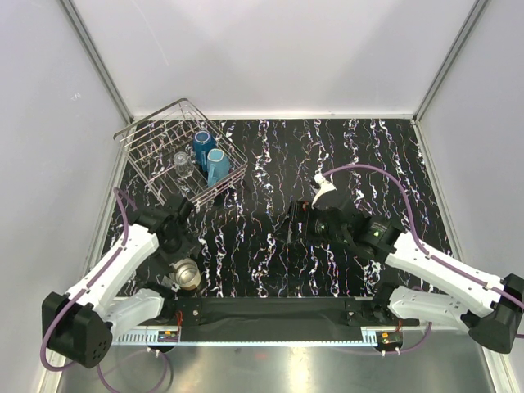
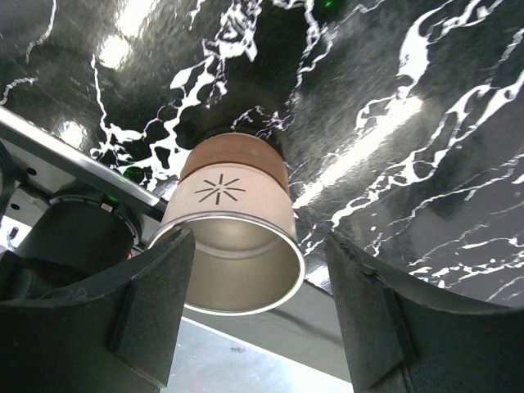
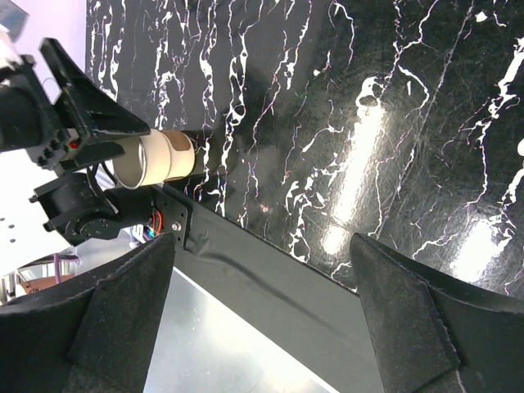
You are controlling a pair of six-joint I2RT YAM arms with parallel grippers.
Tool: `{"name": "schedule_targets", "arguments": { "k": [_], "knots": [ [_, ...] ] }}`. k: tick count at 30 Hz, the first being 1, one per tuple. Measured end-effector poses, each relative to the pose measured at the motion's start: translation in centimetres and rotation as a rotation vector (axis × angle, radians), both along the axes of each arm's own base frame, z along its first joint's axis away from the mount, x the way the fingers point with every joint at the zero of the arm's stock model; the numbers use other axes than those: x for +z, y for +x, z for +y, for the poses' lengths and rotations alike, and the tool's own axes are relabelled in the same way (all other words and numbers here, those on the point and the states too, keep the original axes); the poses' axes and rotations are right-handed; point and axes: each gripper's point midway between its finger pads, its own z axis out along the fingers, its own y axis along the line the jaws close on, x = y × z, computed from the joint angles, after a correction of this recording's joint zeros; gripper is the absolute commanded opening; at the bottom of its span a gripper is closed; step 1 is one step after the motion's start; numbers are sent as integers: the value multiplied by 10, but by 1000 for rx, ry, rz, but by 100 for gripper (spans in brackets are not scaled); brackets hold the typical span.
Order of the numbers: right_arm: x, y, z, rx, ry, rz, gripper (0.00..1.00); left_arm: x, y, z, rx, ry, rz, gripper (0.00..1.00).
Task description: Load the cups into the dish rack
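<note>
The beige-silvery cup (image 1: 186, 274) stands upright on the black marbled table near its front edge. It sits in the lower middle-left of the left wrist view (image 2: 233, 237), mouth toward the camera. My left gripper (image 1: 183, 260) is open just above it, its fingers (image 2: 147, 315) either side of the rim, the left one close to it. The silver wire dish rack (image 1: 151, 123) sits at the back left and holds the dark blue cup (image 1: 202, 147), the light blue cup (image 1: 218, 166) and the clear glass (image 1: 182, 164). My right gripper (image 1: 293, 225) is open and empty over the table's middle.
A black strip (image 1: 270, 311) runs along the table's front edge, with the metal base rail beyond it. White walls close the back and both sides. The right wrist view shows the beige cup (image 3: 155, 160) far off under the left gripper.
</note>
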Motion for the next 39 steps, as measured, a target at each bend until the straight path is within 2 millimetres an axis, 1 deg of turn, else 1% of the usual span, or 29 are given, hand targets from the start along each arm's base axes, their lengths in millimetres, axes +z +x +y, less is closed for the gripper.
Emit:
{"name": "schedule_targets", "arguments": {
  "k": [2,5,9,14,15,16,17,20,22,23,26,27,29,32,34,38,39],
  "knots": [
    [0,0,0,0,1,-1,95,-4,-3,-1,5,-4,12,70],
    [1,0,0,0,2,-1,95,-6,-4,-3,4,-9,22,65],
    [0,0,0,-1,4,-1,95,-8,-4,-7,-5,-8,33,63],
    [-3,-1,-1,-5,8,2,95,-9,-3,-10,-2,-16,30,55],
    [-3,-1,-1,-5,9,2,95,-10,-3,-12,-6,-19,29,50],
    [-2,-1,-1,-6,11,1,95,-10,-4,-13,-6,-21,28,40],
    [-1,-1,-1,-6,14,-1,95,-11,-4,-14,-3,-25,28,36],
    [1,-2,-2,-7,21,-5,95,-14,-7,-18,-20,-31,31,32],
    [2,-2,-2,-8,24,-5,95,-15,-7,-21,-38,-33,29,27],
    [2,-2,-2,-9,25,-4,95,-15,-8,-22,-48,-33,27,21],
    [2,-2,-2,-10,26,-3,95,-14,-8,-26,-77,-30,21,9],
    [2,-2,-2,-10,26,-3,95,-13,-8,-28,-88,-31,17,0],
    [2,-2,-2,-11,26,-3,95,-9,-7,-32,-116,-29,2,0],
    [2,-1,-3,-14,24,-6,95,0,-4,-44,-182,-33,-29,0],
    [2,0,-4,-18,20,-12,95,6,1,-56,-245,-23,-42,0],
    [3,-2,-11,-26,5,-22,95,12,14,-96,-420,-14,-59,0],
    [4,-2,-15,-33,-2,-28,95,13,18,-109,-466,-16,-65,2]
  ]
}}
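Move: The metal cup stands upright almost under the left hand's spread fingers, its middle about 2 cm back, 1 cm to the left and some 5 cm below. The rack's near corner is roughly 19 cm ahead and 2 cm to the right. In the rack, the clear glass lies about 31 cm ahead and 2 cm left, the light-blue mug about 30 cm ahead and 8 cm right. From the right hand, the metal cup is some 27 cm left, 6 cm back and 16 cm lower. The left fingers close fully on the right-hand wall of the metal cup, one inside the rim and one outside, as the hand sinks about 1.5 cm and edges right. Keeping that pinch, the hand rises a little, then speeds off to the right, about 11 cm in all, easing forward and turning some 25 degrees clockwise. ##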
